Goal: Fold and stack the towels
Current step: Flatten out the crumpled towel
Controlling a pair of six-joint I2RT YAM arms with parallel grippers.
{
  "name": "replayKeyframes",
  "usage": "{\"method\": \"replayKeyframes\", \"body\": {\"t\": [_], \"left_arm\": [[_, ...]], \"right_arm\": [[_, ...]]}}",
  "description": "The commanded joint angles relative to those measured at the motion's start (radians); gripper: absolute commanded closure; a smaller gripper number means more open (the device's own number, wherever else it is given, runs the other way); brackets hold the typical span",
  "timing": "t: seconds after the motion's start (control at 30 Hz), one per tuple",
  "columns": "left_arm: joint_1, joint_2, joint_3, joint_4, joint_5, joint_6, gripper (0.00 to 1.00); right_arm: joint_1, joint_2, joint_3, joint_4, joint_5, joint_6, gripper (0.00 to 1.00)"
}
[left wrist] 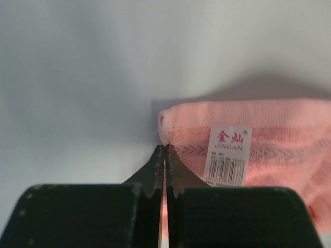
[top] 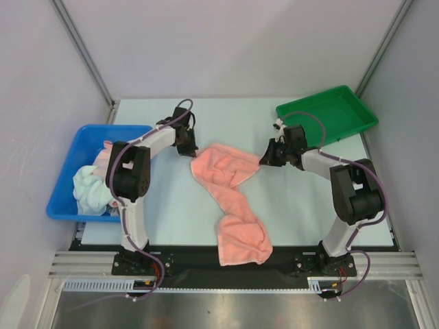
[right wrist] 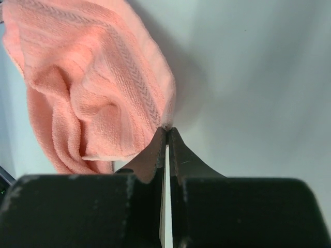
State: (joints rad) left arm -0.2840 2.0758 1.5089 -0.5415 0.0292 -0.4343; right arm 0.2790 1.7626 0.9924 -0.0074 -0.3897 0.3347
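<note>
A salmon-pink towel (top: 230, 188) lies crumpled lengthwise on the table, from the middle down to the near edge. My left gripper (top: 188, 148) is shut on its far left corner. In the left wrist view the gripper (left wrist: 165, 148) pinches the towel (left wrist: 269, 129) beside its white label (left wrist: 227, 155). My right gripper (top: 265, 159) is shut on the far right corner. In the right wrist view the gripper (right wrist: 167, 129) grips the edge of the towel (right wrist: 93, 88). A pale mint-white towel (top: 89, 188) and another pink one (top: 103, 156) lie in the blue bin. The dark blue towel is out of view.
The blue bin (top: 68, 171) stands at the left table edge, close to the left arm. A green tray (top: 329, 113) sits at the far right, just behind the right arm. Grey walls enclose the table on three sides.
</note>
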Motion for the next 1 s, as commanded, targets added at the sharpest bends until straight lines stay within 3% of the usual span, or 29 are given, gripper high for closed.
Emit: {"method": "replayKeyframes", "body": {"t": [0.0, 0.17, 0.37, 0.47, 0.6, 0.73, 0.97], "left_arm": [[-0.001, -0.175, 0.036, -0.009, 0.150, 0.017, 1.00], [0.002, -0.321, 0.181, -0.107, 0.184, 0.026, 1.00], [0.000, -0.596, 0.211, -0.094, 0.198, 0.042, 1.00], [-0.001, -0.701, 0.195, -0.087, 0.248, 0.043, 1.00], [0.000, -0.922, 0.159, -0.087, 0.314, 0.061, 1.00], [0.000, -1.121, 0.111, -0.025, 0.391, 0.039, 1.00], [-0.001, -1.211, 0.177, -0.005, 0.523, -0.069, 1.00]], "right_arm": [[0.008, -0.098, 0.107, -0.068, 0.054, -0.029, 1.00], [0.011, -0.242, 0.254, -0.209, 0.149, -0.054, 1.00], [0.041, -0.437, 0.425, -0.327, 0.219, -0.097, 1.00], [0.075, -0.557, 0.452, -0.356, 0.218, -0.124, 1.00], [0.213, -0.742, 0.447, -0.385, 0.265, -0.175, 1.00], [0.241, -0.961, 0.408, -0.350, 0.273, -0.149, 1.00], [0.239, -1.074, 0.451, -0.284, 0.138, -0.026, 1.00]]}}
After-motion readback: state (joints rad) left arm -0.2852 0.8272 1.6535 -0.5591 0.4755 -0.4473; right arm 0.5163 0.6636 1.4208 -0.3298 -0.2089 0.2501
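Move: Each hand already pinches a corner of the crumpled towel. Its middle lies about 18 cm back and 9 cm right of the left hand, and about 14 cm back and 8 cm left of the right hand, 2 to 4 cm lower. The towel's near end, over the table's front edge, is some 36 cm back and 14 cm right of the left hand. The blue bin sits roughly 25 cm left of the left hand and 8 cm back; the green tray, about 21 cm right of the right hand and 22 cm ahead. Up and fast, both hands lift the two pinched corners together by about 50 cm, nearly straight up over the first half, then swinging back towards the bases by some 25 cm as they rise. Both wrists tip up about 70 degrees from their downward slant, the right hand drifts slightly outward, and both grippers stay shut on the towel. ##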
